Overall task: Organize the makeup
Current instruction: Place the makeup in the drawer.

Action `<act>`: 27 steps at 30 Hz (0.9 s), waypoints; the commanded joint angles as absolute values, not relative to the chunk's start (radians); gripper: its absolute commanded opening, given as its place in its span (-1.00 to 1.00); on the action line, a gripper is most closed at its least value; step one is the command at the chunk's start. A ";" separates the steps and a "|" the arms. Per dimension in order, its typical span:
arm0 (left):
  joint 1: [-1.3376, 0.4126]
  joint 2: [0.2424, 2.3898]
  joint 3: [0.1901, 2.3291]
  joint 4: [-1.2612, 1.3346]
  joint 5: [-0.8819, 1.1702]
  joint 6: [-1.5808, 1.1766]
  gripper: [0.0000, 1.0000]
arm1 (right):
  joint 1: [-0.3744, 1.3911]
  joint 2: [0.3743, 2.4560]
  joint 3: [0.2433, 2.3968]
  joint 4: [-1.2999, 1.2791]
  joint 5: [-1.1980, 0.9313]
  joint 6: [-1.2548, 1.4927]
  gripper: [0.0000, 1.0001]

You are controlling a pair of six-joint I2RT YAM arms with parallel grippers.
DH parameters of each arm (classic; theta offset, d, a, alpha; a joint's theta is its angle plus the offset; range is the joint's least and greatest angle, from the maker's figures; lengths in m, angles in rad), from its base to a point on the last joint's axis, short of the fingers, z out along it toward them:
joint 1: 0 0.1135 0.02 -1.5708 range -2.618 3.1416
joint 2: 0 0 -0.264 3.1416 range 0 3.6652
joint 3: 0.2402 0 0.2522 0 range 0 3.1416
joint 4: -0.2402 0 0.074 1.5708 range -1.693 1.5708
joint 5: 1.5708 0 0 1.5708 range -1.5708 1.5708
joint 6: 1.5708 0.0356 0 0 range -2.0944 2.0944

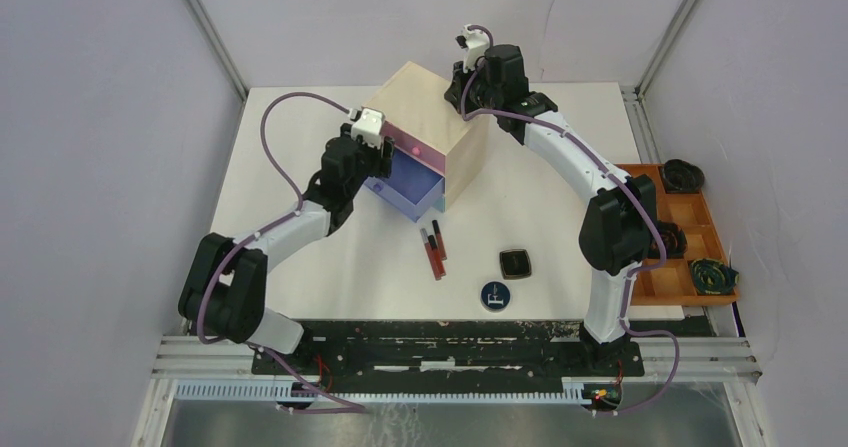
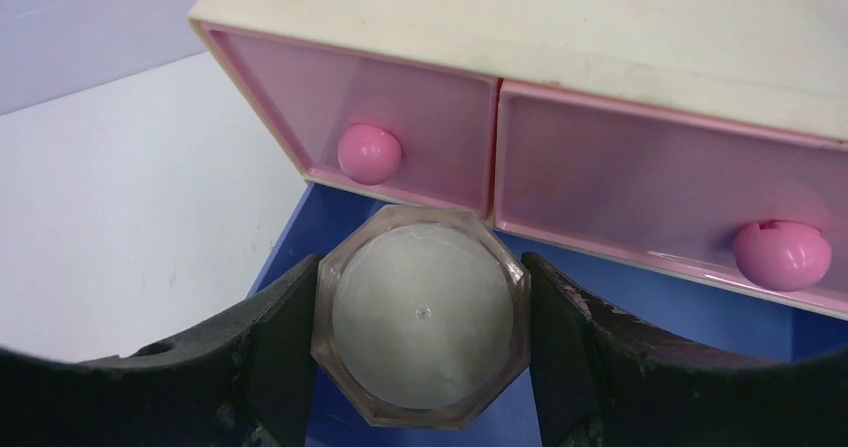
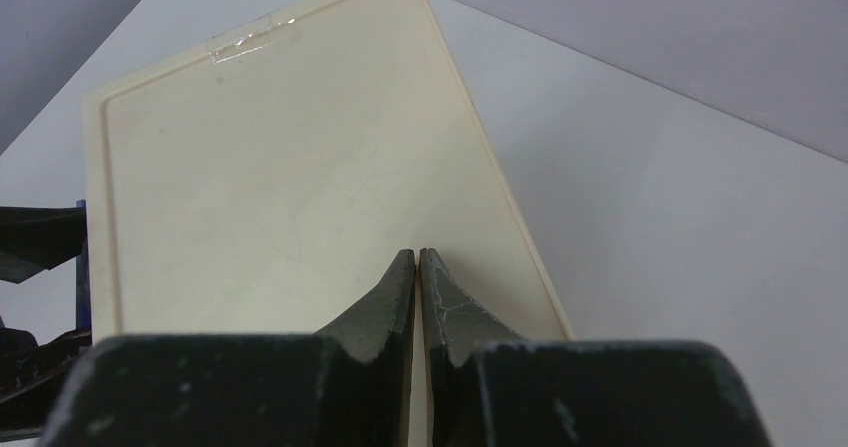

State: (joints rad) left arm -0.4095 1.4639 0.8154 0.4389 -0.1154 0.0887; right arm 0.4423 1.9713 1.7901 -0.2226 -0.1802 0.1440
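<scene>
A pale octagonal jar [image 2: 420,315] sits between the fingers of my left gripper [image 2: 422,269], which is shut on it. The jar hangs over the pulled-out blue drawer [image 2: 700,307] of the beige box [image 1: 425,107], just below two closed pink drawers [image 2: 400,127]. My right gripper [image 3: 417,255] is shut on nothing, its tips over the box's cream top [image 3: 280,187] near the far right edge. On the table in front of the box lie slim red and black tubes [image 1: 433,247], a black square compact [image 1: 515,263] and a round dark-blue compact [image 1: 494,295].
An orange-brown tray [image 1: 690,237] with dark coiled items stands at the table's right edge, beside the right arm. The pink drawers carry round pink knobs [image 2: 369,153]. Grey walls enclose the table on three sides.
</scene>
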 commanded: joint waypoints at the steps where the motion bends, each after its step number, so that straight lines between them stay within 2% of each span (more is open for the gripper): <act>1: -0.401 1.474 0.900 0.396 -0.080 0.103 -0.67 | 0.413 2.129 1.673 -0.721 -0.089 0.104 -0.77; 4: -0.398 1.476 0.902 0.403 -0.084 0.091 -0.38 | 0.414 2.131 1.671 -0.721 -0.087 0.104 -0.77; 5: -0.395 1.475 0.908 0.398 -0.091 0.085 -0.26 | 0.413 2.129 1.670 -0.721 -0.084 0.104 -0.77; 6: -0.393 1.475 0.913 0.395 -0.098 0.079 -0.05 | 0.413 2.130 1.669 -0.721 -0.081 0.104 -0.77; 10: -0.387 1.463 0.913 0.396 -0.120 0.070 0.40 | 0.413 2.128 1.666 -0.721 -0.080 0.102 -0.77; 14: -0.378 1.454 0.916 0.397 -0.129 0.068 0.56 | 0.413 2.127 1.665 -0.721 -0.080 0.103 -0.77; 16: -0.372 1.456 0.919 0.397 -0.131 0.068 0.73 | 0.414 2.125 1.663 -0.722 -0.080 0.104 -0.77; 17: -0.371 1.458 0.920 0.399 -0.129 0.066 0.76 | 0.414 2.124 1.662 -0.721 -0.080 0.104 -0.77; 27: -0.367 1.413 0.910 0.381 -0.106 0.042 0.83 | 0.413 2.126 1.664 -0.721 -0.078 0.100 -0.77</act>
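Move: My left hand holds the pale eight-sided compact above the left end of the open blue drawer; the clear floor there lies about 5 cm straight below. The left pink knob stands roughly 6 cm ahead of my hand, 1 cm to the left and about level; the right pink knob is some 2 cm ahead and 6 cm to the right, also about level. From my right hand over the cabinet roof, that drawer spot is around 14 cm back, 14 cm left and 11 cm below. I open my left fingers and let go of the compact over the blue drawer's left end, staying close beneath the left pink knob. Before and during the release, the hand eases only about 1 cm forward and 1.5 cm left, rising slightly near the end, with the wrist almost unturned. ##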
